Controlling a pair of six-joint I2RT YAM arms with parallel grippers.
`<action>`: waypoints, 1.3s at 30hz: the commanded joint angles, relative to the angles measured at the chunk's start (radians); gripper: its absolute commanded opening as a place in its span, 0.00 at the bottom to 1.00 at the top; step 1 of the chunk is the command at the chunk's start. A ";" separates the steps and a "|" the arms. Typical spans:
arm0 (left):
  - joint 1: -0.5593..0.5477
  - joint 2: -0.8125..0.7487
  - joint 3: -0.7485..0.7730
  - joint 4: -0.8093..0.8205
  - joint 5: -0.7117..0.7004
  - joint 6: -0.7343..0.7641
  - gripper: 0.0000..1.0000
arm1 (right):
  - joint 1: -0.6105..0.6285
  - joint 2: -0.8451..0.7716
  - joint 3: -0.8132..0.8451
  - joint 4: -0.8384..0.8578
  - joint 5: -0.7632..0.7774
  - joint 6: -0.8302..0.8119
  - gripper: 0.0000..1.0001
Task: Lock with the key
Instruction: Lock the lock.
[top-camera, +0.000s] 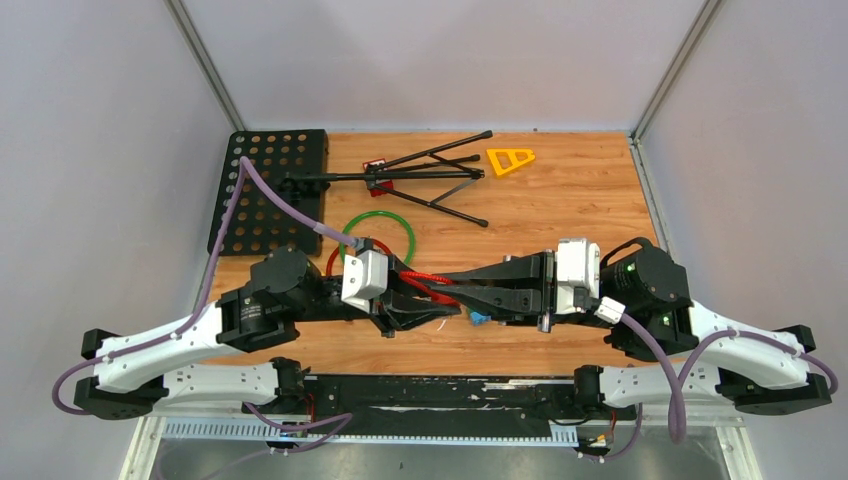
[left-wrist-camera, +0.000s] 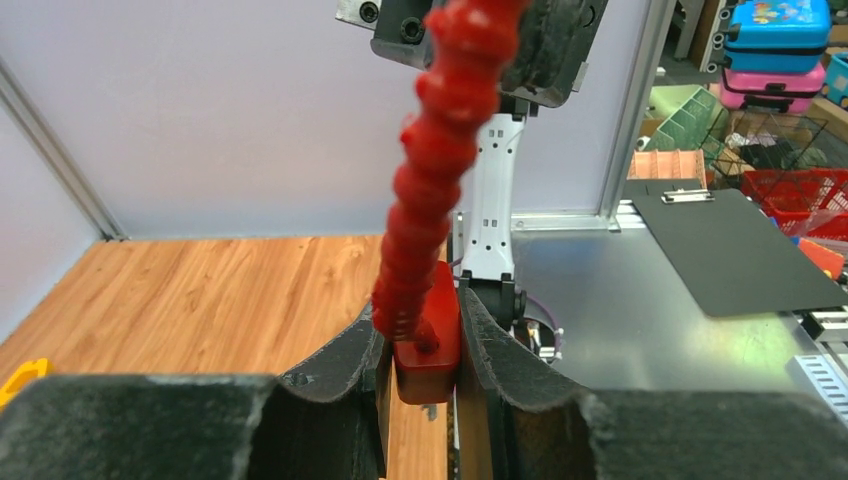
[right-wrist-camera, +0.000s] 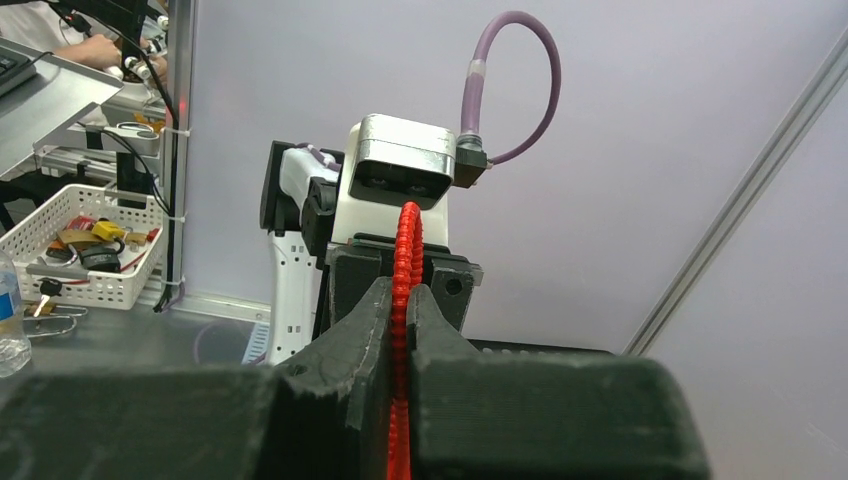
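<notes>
My left gripper (top-camera: 400, 300) is shut on the red lock body (left-wrist-camera: 432, 345), which sits squeezed between its two black fingers above the wooden table (top-camera: 580, 200). A red ribbed cable (left-wrist-camera: 440, 150) rises from the top of the lock and runs across to my right gripper (top-camera: 442, 290). In the right wrist view the right gripper (right-wrist-camera: 405, 296) is shut on that cable (right-wrist-camera: 407, 235), its fingers pinching it thin. A small blue piece (top-camera: 478, 320) lies under the right fingers; I cannot tell whether it is the key.
A black perforated board (top-camera: 268, 190) lies at the back left, with a folded black stand (top-camera: 420, 175) beside it. A yellow triangle (top-camera: 510, 160) sits at the back. A green ring (top-camera: 380, 218) lies just behind the left wrist.
</notes>
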 joint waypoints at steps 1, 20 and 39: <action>-0.002 -0.036 0.006 0.116 -0.041 0.004 0.00 | 0.001 -0.006 -0.006 -0.058 0.008 0.017 0.00; -0.002 -0.008 -0.010 0.144 0.031 -0.016 0.44 | 0.001 -0.050 -0.074 0.081 0.039 0.026 0.00; -0.002 -0.007 -0.011 0.112 0.040 -0.026 0.59 | 0.000 -0.095 -0.089 0.143 0.065 0.003 0.00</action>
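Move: Between the left fingertips sits the red lock body, already gripped. The right fingers, already shut on its red beaded cable, are higher: from them the lock body is about 7 cm below, 2 cm to the right and level fore-and-aft. On the table some 42 cm beneath the left hand, the blue block lies about 11 cm ahead and 10 cm right, the green ring roughly 29 cm ahead and 13 cm left. Letting go of the lock body, the left hand opens its fingers from about a third to well over half while rising about 1.5 cm and easing back 1 cm, its fingertips staying on either side of the lock. The right hand keeps its pinch on the beaded cable, sinks about 2 cm, then climbs back 1 cm as it drifts about 1 cm right. ##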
